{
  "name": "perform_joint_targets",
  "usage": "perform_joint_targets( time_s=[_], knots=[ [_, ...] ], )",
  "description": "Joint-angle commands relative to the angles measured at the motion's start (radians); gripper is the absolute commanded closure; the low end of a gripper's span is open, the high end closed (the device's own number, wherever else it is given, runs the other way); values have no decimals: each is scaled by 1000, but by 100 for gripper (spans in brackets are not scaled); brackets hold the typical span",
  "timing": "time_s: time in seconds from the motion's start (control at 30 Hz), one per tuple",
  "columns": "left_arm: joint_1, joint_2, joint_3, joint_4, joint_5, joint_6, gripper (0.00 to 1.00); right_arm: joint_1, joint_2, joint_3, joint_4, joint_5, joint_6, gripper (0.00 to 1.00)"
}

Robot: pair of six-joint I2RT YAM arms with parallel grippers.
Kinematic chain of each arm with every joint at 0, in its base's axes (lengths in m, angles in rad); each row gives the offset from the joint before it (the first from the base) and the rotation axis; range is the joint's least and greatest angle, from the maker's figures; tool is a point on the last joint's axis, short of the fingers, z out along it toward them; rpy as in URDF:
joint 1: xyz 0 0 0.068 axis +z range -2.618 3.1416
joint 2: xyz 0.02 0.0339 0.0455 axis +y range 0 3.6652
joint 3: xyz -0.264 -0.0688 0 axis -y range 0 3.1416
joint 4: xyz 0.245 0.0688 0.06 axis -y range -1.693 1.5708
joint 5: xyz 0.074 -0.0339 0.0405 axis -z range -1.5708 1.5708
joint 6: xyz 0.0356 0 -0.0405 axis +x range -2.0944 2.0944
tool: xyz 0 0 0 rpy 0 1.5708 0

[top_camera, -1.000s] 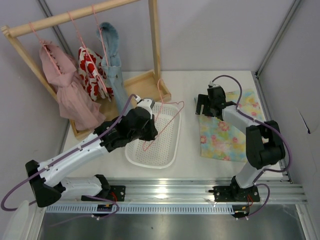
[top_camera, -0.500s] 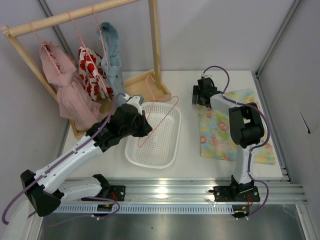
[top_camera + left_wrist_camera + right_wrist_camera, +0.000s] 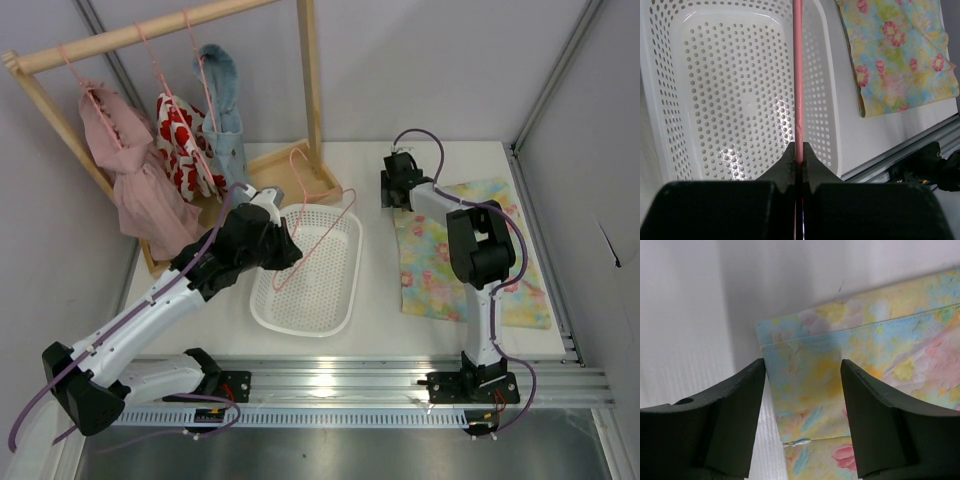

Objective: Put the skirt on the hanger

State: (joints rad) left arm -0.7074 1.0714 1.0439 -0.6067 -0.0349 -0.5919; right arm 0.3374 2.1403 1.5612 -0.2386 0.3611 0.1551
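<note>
The skirt (image 3: 440,265) lies flat on the table at the right, pale yellow and turquoise with pink flowers. My right gripper (image 3: 393,190) is at its far left corner. In the right wrist view that gripper (image 3: 802,365) is open, and the skirt's corner (image 3: 815,365) lies between the jaws without touching them. My left gripper (image 3: 283,248) is shut on the thin pink hanger (image 3: 316,243) and holds it tilted over the white basket (image 3: 300,325). The left wrist view shows the hanger wire (image 3: 798,75) pinched at the left gripper (image 3: 799,150), with the skirt (image 3: 895,50) at upper right.
A wooden rack (image 3: 150,30) stands at the back left with a pink garment (image 3: 130,180), a red-and-white one (image 3: 185,140) and a denim one (image 3: 225,120) hanging on it. Its wooden base (image 3: 290,170) sits just behind the basket. A metal rail runs along the near edge.
My right gripper has moved back and left to the skirt's far corner, and its jaws have narrowed. My left arm has carried the hanger slightly left over the basket.
</note>
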Motion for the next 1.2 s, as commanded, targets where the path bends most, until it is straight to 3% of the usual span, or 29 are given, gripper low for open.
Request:
perform_joint_targets(
  time_s=[0.0, 0.27, 0.53, 0.7, 1.17],
  knots=[
    [16, -16, -13, 54, 21, 15, 100, 0, 20, 42, -31, 30, -34, 35],
    [20, -28, -31, 71, 21, 0, 100, 2, 36, 72, -85, 56, -54, 46],
    [20, -39, -100, 212, 76, -66, 100, 2, -19, 80, -139, 56, -22, 74],
    [-18, -30, -183, 352, 84, -138, 100, 0, -34, 82, -171, -2, -25, 100],
    [-198, 58, -252, 476, -59, -233, 100, -37, -97, 108, -235, -28, -109, 100]
  ],
)
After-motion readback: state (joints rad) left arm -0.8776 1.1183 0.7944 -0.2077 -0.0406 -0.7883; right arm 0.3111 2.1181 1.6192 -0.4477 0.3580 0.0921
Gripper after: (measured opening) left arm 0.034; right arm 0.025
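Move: The right hand is open just over the skirt's far left corner, which lies about 2 cm ahead of it, 3 cm to its left and 2 cm below. The skirt's middle is roughly 17 cm to its right and 14 cm back; the white basket's middle is some 23 cm left and 19 cm back. From the left hand, already holding the hanger high up, that corner is about 31 cm ahead, 21 cm right and 19 cm below; the basket is 10 cm ahead, 1 cm right and 18 cm below. The right fingers shut from about two-thirds open and pinch the skirt's far edge just right of the corner, while the hand eases down and draws back some 2 cm, tips dipping slightly; it then lifts about 2 cm, drifting right. The left hand keeps the hanger and, nearly still at first, swings about 7 cm right and 4 cm down, rolling some 10 degrees left side down, towards the skirt. ##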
